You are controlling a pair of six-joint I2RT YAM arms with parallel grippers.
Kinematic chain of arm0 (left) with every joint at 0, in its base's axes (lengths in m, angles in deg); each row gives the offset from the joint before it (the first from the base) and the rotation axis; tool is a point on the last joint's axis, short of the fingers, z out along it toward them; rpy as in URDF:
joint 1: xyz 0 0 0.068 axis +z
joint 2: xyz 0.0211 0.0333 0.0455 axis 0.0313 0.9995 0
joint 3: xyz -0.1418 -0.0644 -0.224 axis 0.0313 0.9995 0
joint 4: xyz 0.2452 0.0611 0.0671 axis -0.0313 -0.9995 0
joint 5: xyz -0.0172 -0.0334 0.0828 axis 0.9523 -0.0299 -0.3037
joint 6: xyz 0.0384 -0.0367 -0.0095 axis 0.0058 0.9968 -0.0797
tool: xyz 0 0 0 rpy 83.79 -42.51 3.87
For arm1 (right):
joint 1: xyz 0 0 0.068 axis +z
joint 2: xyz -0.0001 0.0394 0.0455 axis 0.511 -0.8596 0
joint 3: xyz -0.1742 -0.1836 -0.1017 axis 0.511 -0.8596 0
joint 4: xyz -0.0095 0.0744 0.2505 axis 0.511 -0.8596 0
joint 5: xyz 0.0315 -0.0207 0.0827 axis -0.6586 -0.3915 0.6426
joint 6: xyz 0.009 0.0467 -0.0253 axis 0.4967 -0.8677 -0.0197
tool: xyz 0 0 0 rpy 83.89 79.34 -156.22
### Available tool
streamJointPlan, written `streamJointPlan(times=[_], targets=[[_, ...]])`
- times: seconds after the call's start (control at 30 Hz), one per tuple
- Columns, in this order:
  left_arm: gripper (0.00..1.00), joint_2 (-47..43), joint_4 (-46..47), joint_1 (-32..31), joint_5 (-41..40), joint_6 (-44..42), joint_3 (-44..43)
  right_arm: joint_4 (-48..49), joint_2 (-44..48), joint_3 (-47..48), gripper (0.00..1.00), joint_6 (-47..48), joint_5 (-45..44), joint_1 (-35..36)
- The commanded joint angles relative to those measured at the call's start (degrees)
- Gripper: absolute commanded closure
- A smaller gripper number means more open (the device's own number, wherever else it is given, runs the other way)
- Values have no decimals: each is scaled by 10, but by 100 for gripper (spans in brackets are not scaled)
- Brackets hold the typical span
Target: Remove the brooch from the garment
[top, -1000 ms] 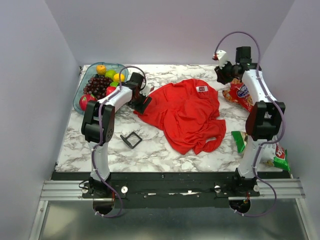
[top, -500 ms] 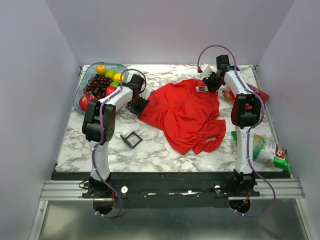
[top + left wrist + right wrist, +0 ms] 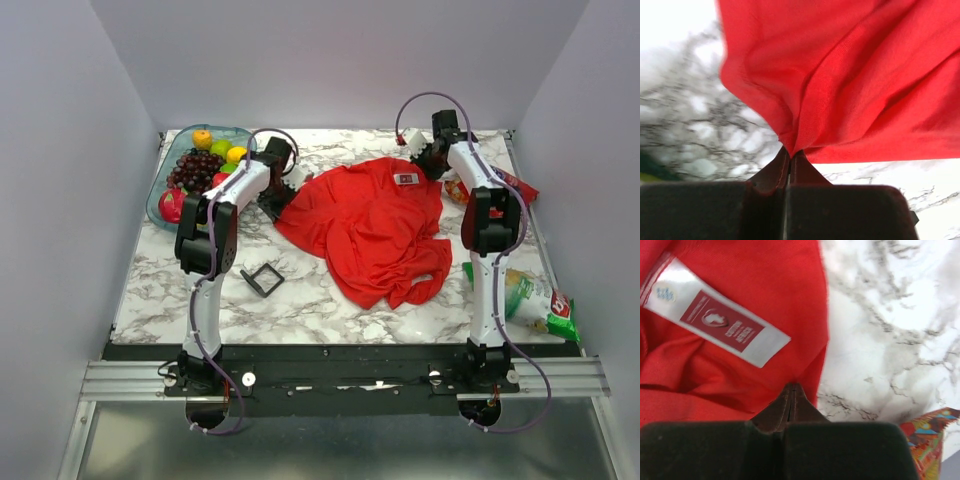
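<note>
The red garment [image 3: 375, 225] lies crumpled at the middle of the marble table. My left gripper [image 3: 284, 197] is shut on its left edge; in the left wrist view a pinch of red cloth [image 3: 850, 75] bunches into the closed tips of the gripper [image 3: 790, 152]. My right gripper [image 3: 432, 170] is shut on the garment's right edge [image 3: 810, 315], its tips [image 3: 793, 387] pressed together on the cloth. Just left of them is a white label with a red patch [image 3: 722, 322]. The brooch [image 3: 664, 292], small, round and whitish, sits at that label's far end.
A glass bowl [image 3: 157, 205] of fruit stands at the back left, close behind the left arm. A black square frame [image 3: 262, 279] lies to the right of the left arm. Snack bags lie along the right side [image 3: 500, 185] [image 3: 540, 300], one showing its corner [image 3: 932, 440].
The right gripper came down from the back right onto the garment's right edge and shut on it. The left gripper closed on the left edge, which has shifted slightly.
</note>
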Motion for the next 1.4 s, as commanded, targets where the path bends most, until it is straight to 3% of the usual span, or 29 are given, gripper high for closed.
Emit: streamJointPlan(times=[0.0, 0.13, 0.27, 0.37, 0.43, 0.47, 0.5, 0.6, 0.8, 1.07, 1.2, 1.37], targets=[[100, -9, -32, 23, -25, -27, -117, 114, 81, 2, 99, -59, -1, -7], [100, -38, -3, 58, -38, -35, -216, 203, 171, -17, 99, -82, 8, -10], [100, -73, 73, 86, -45, -47, -275, 244, 201, 7, 99, -115, -3, -15], [100, -111, 129, 91, -40, -70, -257, 247, 210, 7, 99, -130, 11, -18], [100, -136, 139, 91, -16, -84, -225, 213, 210, -8, 99, -127, 66, -18], [100, -143, 139, 90, 7, -84, -204, 184, 208, -28, 95, -122, 83, -14], [100, -154, 133, 89, 25, -82, -194, 172, 205, -41, 80, -108, 97, -12], [100, -173, 89, 79, 67, -86, -164, 128, 181, -76, 67, -74, 81, 4], [100, -238, 79, 70, 106, -76, -60, 77, 129, -75, 58, -60, 66, 10], [100, -261, 68, 62, 105, -73, -22, -59, 71, -19, 53, -29, 140, 18], [100, -259, 68, 62, 105, -73, -18, -89, 43, -5, 48, -13, 113, 31], [100, -256, 68, 62, 106, -71, -19, -101, 16, 19, 48, 0, 89, 38]])
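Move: Holding the garment by two far corners, both closed grippers sit just above the table. The white brooch is about 6 cm left of the right hand and 2 cm ahead, with the garment's middle some 18 cm left and 20 cm back, and the red snack bag about 17 cm right and 6 cm back. From the left hand the brooch is roughly 36 cm right and 16 cm ahead; the fruit basket is about 20 cm left and 14 cm ahead. Both hands sweep the garment up some 30 cm, tipping their fingers outward, the left also swinging forward. Near the top the right opens about halfway, lets its corner go and drops back beside the garment's far right edge, ending roughly 6 cm left of its start. The left keeps its pinch, draws back and sinks partway, staying about 20 cm up. ##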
